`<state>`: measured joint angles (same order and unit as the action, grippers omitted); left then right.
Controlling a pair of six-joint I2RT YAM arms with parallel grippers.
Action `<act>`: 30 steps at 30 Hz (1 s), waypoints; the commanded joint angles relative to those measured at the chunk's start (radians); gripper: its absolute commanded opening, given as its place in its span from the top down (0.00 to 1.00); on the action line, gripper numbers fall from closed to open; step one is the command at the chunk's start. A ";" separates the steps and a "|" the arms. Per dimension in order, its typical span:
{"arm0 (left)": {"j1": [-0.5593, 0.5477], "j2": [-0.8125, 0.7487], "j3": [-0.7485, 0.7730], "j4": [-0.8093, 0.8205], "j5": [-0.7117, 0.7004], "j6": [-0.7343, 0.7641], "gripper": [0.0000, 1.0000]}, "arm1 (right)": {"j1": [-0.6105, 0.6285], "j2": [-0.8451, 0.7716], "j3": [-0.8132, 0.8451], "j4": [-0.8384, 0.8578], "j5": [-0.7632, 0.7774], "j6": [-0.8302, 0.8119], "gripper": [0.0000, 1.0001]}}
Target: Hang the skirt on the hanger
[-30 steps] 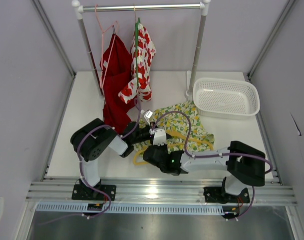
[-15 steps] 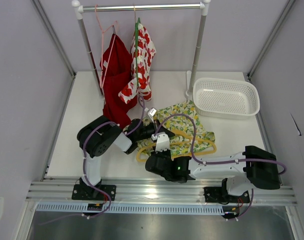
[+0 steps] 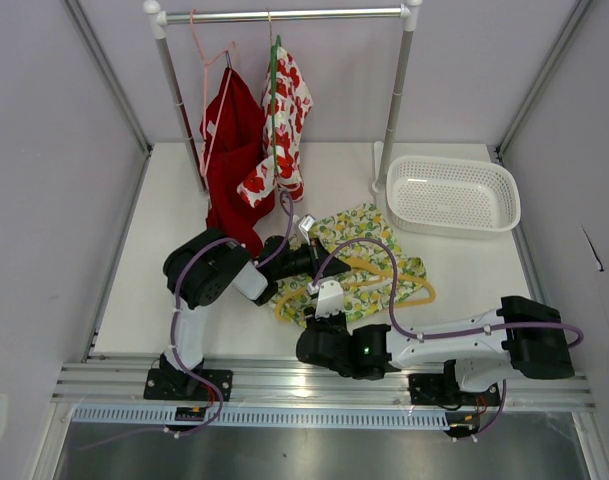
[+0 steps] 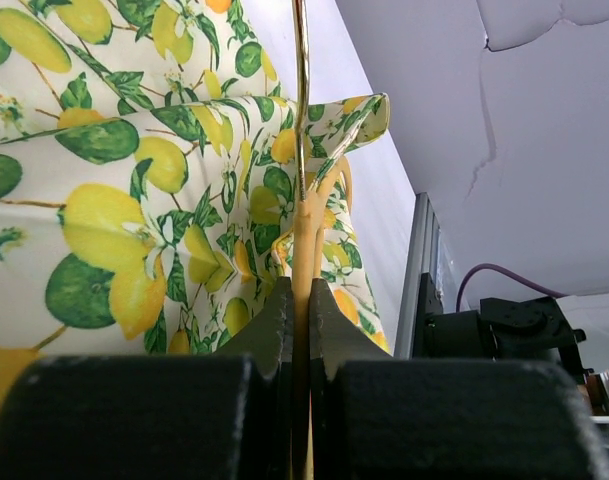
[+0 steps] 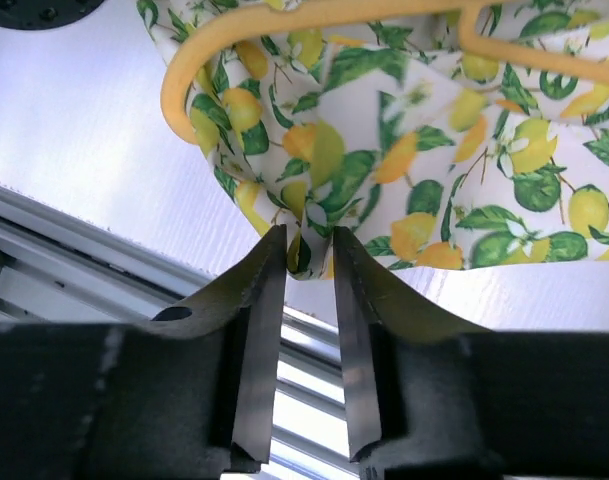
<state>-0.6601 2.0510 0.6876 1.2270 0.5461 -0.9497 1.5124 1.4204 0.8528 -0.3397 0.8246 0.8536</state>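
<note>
The skirt (image 3: 369,262), white with lemons and green leaves, lies crumpled on the table in front of the arms. The yellow hanger (image 3: 416,294) lies in and on it. My left gripper (image 3: 310,256) is shut on the hanger (image 4: 302,120) near its hook, and the skirt (image 4: 124,170) fills that view's left side. My right gripper (image 3: 329,297) is at the skirt's near edge. Its jaws (image 5: 309,245) stand slightly open with a fold of the skirt (image 5: 434,180) hanging between the tips. One curved end of the hanger (image 5: 284,18) crosses above them.
A white basket (image 3: 454,195) stands at the back right. The rail (image 3: 284,14) at the back carries a red garment (image 3: 229,150) on a pink hanger (image 3: 206,60) and a red-flowered garment (image 3: 286,120) on a green hanger (image 3: 275,70). Metal rails (image 3: 314,380) edge the table's near side.
The right arm has drawn back toward the near edge and its jaws have parted. The left arm has barely moved, and skirt and hanger lie about where they were.
</note>
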 commanded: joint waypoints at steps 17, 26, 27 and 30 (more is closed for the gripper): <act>0.013 -0.069 -0.083 0.410 -0.034 0.112 1.00 | -0.440 -0.365 0.028 -0.196 -0.282 -0.071 0.30; 0.013 -0.063 -0.019 0.353 -0.020 0.095 1.00 | -0.342 -0.152 0.092 -0.026 -0.383 -0.291 0.31; 0.013 -0.064 -0.014 0.348 -0.021 0.097 1.00 | -0.331 -0.137 0.089 -0.006 -0.366 -0.289 0.31; 0.014 -0.058 0.006 0.325 -0.020 0.101 1.00 | -0.307 -0.074 0.069 0.068 -0.358 -0.297 0.30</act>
<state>-0.6579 2.0121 0.6605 1.2465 0.5369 -0.9131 1.1908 1.3083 0.9035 -0.3805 0.4610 0.6044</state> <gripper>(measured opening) 0.040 0.695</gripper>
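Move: The skirt's folded flap, its near edge still between the right fingertips, has its middle about 5 cm ahead, 5 cm right and 5 cm below the right hand. From that hand the hanger's middle is some 8 cm ahead and 12 cm right, 5 cm lower; the hanger's left end about 3 cm ahead and 6 cm left, 6 cm lower. From the left hand, the flap's middle is about 9 cm back, 2 cm left and 2 cm down. The right hand opens its already parting fingers wide, frees the skirt's near edge and swings up, right and forward, some 8 cm each way, rolling its left side up and turning clockwise. Keeping the fingers open, it then comes back left and down with a little backward travel, undoing the roll and tipping slightly down, to finish about 5 cm farther forward than it began, above the flap beside the left gripper, while the left hand keeps its pinch on the hanger's neck and shifts only about a centimetre. ##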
